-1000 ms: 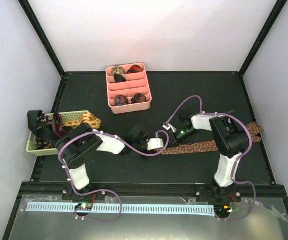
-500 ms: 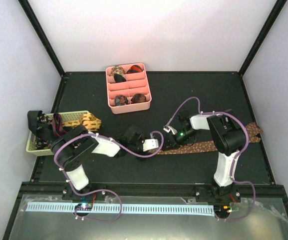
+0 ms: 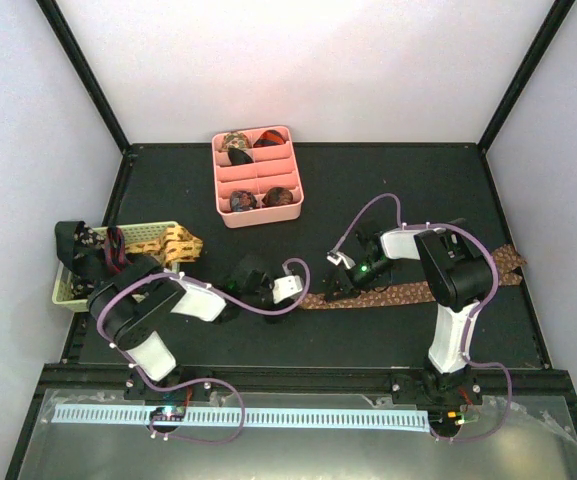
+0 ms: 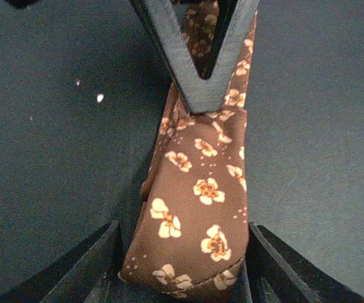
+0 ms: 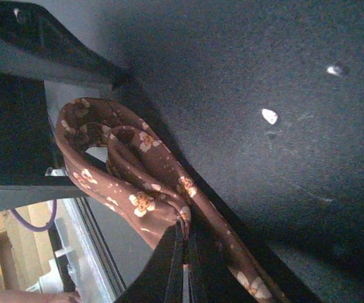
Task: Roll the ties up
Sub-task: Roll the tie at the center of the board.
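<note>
A brown tie with pale flowers lies stretched across the dark mat, its wide end at the right edge. My left gripper is at its left end. In the left wrist view the folded tie end fills the space between my left gripper jaws and bulges up, both edges against the fingers. My right gripper is shut on the tie just beyond; in the right wrist view it pinches the fabric where the tie curls into loose loops.
A pink divided tray at the back holds several rolled ties. A pale woven basket at the left edge holds more ties, an orange one draped over its rim. Black frame posts stand at the mat's corners.
The left gripper has shifted left and the tie's left end has slid left with it. The left arm has folded closer to the basket.
</note>
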### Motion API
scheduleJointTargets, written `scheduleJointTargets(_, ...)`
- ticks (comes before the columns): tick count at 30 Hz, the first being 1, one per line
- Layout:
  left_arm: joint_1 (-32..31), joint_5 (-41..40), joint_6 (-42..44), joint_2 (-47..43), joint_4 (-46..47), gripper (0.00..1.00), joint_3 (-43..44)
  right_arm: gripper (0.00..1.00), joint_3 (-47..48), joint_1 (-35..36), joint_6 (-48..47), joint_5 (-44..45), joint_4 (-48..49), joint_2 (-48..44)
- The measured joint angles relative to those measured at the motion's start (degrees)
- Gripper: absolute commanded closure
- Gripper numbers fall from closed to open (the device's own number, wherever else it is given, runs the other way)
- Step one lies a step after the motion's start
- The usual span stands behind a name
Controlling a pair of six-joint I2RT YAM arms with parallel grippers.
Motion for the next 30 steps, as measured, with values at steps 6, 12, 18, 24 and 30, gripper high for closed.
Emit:
scheduleJointTargets(6,-0.11,2.03,0.55,-3.41,0.72,0.61,-0.35,0.98,0.02,0.00,0.02,-0.02,-0.02,0.07)
scheduleJointTargets(12,-1.20,3.02,0.17,-3.43,1.14,0.68,2.16,0.98,0.44,0.00,0.02,-0.04,-0.46,0.37)
scheduleJointTargets(18,-1.97,4.28,-0.48,0.04,1.51,0.66,5.99,0.98,0.70,0.00,0.07,-0.07,-0.81,0.59)
scheduleJointTargets(24,-3.56,4.42,-1.51,4.79,1.40,0.65,9.97,0.98,0.76,0.00,0.07,-0.07,-0.87,0.63)
scheduleJointTargets(30,-3.85,4.07,-1.27,7.82,-1.01,0.67,10.88,0.98,0.79,0.00,0.09,-0.04,-0.92,0.63)
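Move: The spot where the right fingertips pinch the tie lies some 6 cm to the left hand's right, about level ahead and roughly 1 cm lower. The tie's turned-back end is already between the left fingers. The middle of the flat tail is about 24 cm to the left hand's right and 1 cm farther out, on the table. For the right hand, the pinched spot is right at its fingertips. The left hand, with the tie's turned-back end still between its half-open fingers, lifts about 4 cm and carries over to its right, 5 to 6 cm in all, towards the right fingertips, then sinks some 3 cm around them as its own fingers narrow on the cloth from both sides. The right hand stays in place with its fingers shut, still pinching the tie down at the table as the core for the roll. ##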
